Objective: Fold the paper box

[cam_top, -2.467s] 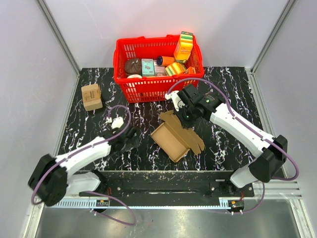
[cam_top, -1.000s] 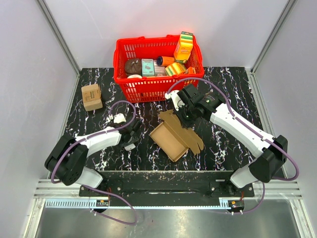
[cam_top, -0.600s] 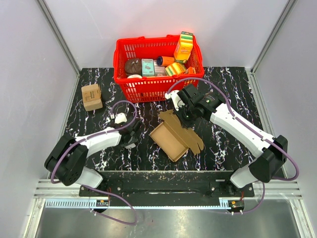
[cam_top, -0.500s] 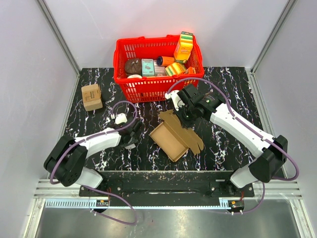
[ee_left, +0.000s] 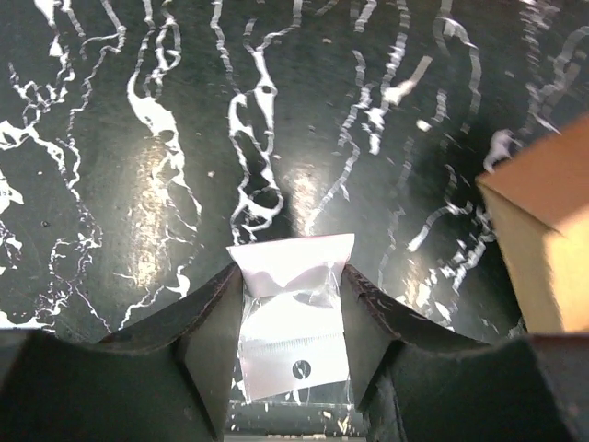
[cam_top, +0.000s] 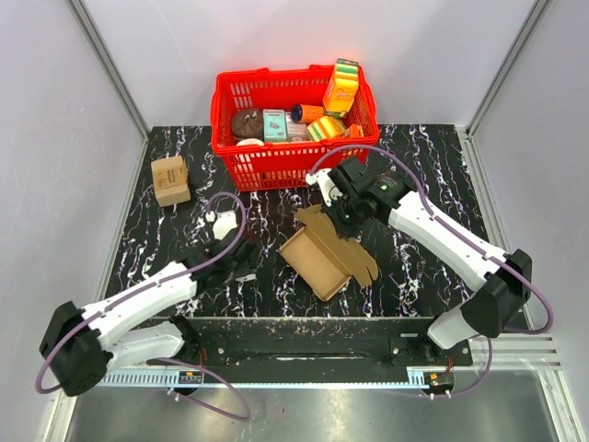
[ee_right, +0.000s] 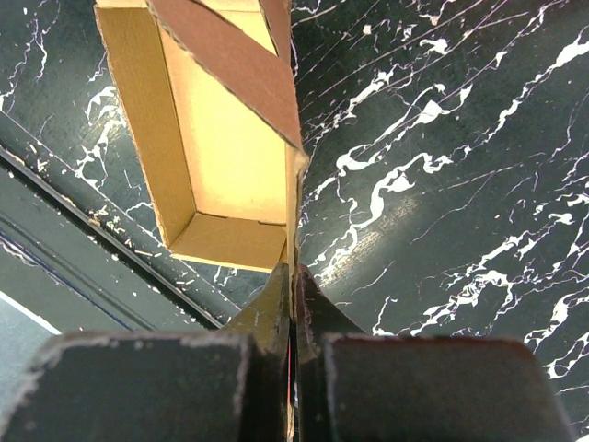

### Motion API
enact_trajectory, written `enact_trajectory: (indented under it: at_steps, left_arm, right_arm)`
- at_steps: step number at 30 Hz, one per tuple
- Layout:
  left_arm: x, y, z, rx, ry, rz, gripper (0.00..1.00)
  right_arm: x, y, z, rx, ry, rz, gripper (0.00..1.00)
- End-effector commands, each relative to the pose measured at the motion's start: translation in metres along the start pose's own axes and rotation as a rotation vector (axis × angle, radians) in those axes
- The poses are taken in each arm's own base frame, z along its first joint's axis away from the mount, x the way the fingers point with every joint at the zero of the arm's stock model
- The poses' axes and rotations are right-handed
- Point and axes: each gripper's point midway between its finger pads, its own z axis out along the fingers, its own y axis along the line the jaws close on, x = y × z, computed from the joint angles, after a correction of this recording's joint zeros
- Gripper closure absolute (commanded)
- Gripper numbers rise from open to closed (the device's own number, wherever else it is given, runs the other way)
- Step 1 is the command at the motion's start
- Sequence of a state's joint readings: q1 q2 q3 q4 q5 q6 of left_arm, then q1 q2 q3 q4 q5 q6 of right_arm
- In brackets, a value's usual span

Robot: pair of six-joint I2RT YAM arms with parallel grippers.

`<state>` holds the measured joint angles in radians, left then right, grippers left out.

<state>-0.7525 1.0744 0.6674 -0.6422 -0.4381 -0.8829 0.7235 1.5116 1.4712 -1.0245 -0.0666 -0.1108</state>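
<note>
The paper box [cam_top: 322,260], plain brown cardboard, lies open as a shallow tray in the middle of the table with flaps spread to its right. My right gripper [cam_top: 342,217] is shut on the thin edge of one of its walls; in the right wrist view the fingers [ee_right: 293,273] pinch that wall, with the box's inside [ee_right: 221,166] just beyond. My left gripper [cam_top: 241,261] is low over the table left of the box. Its fingers [ee_left: 292,273] press both sides of a small clear plastic packet [ee_left: 293,322]. A corner of the box [ee_left: 543,239] shows at the right.
A red basket [cam_top: 276,168] full of colourful packages stands at the back, just behind the right gripper. A small tan printed box [cam_top: 171,180] sits at the far left. A metal rail [cam_top: 304,343] runs along the near edge of the black marbled table.
The left arm's elbow has swung back toward the near left while its gripper stayed left of the box, and its jaws have narrowed onto the packet. The right arm and box have not moved.
</note>
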Motion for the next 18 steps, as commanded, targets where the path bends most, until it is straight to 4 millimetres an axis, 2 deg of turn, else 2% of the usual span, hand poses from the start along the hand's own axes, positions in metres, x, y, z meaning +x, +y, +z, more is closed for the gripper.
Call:
enact_trajectory:
  at_steps: [1, 2, 3, 6, 9, 10, 12, 13, 15, 18]
  left_arm:
    - [-0.009, -0.036, -0.043, 0.193, -0.056, 0.079, 0.51]
    - [-0.015, -0.050, -0.053, 0.252, -0.083, 0.084, 0.51]
    - [-0.011, -0.063, -0.064, 0.309, -0.094, 0.119, 0.51]
    - [-0.018, -0.093, -0.087, 0.423, -0.147, 0.139, 0.51]
    - [-0.025, -0.116, -0.096, 0.450, -0.189, 0.165, 0.51]
    - [-0.024, -0.122, -0.091, 0.437, -0.192, 0.185, 0.51]
    - [-0.032, -0.140, -0.095, 0.451, -0.227, 0.201, 0.51]
    - [-0.028, -0.145, -0.086, 0.424, -0.221, 0.229, 0.51]
    - [-0.035, -0.158, -0.086, 0.429, -0.247, 0.241, 0.50]
    - [-0.032, -0.175, -0.075, 0.436, -0.253, 0.269, 0.49]
  right_arm:
    - [-0.002, 0.003, 0.000, -0.028, 0.018, 0.004, 1.00]
    - [-0.001, 0.004, 0.001, -0.036, 0.023, 0.004, 1.00]
    - [-0.001, 0.004, 0.000, -0.037, 0.023, 0.004, 1.00]
    - [-0.001, 0.003, 0.001, -0.033, 0.028, 0.006, 1.00]
    - [-0.001, 0.007, 0.001, -0.051, 0.030, 0.010, 1.00]
    - [0.000, 0.010, 0.002, -0.067, 0.034, 0.012, 1.00]
    - [0.001, 0.011, 0.003, -0.076, 0.040, 0.017, 1.00]
    - [0.002, 0.011, 0.003, -0.077, 0.047, 0.020, 1.00]
    - [0.004, 0.013, 0.004, -0.083, 0.059, 0.021, 1.00]
    - [0.006, 0.013, 0.002, -0.085, 0.070, 0.024, 1.00]
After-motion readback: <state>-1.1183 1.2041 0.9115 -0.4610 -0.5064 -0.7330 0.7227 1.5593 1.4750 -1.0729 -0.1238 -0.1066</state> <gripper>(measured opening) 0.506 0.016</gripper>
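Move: The open tray of the paper box lies about 17 cm to the right of the left hand, 2 cm ahead and 5 cm lower; that hand already holds the small white packet clear of the table. The raised lid's middle is roughly 20 cm right, 7 cm ahead and 2 cm higher. From the right hand, which pinches the lid, the tray is about 6 cm left, 4 cm back and 16 cm down. The white packet, still pinched in the left fingers, is swept some 14 cm right and lifted about 8 cm towards the open tray, bowing back a little and then forward again, while the hand turns about 25 degrees clockwise and its fingers tip up. The right hand keeps its pinch on the lid and eases down and back a couple of centimetres. ##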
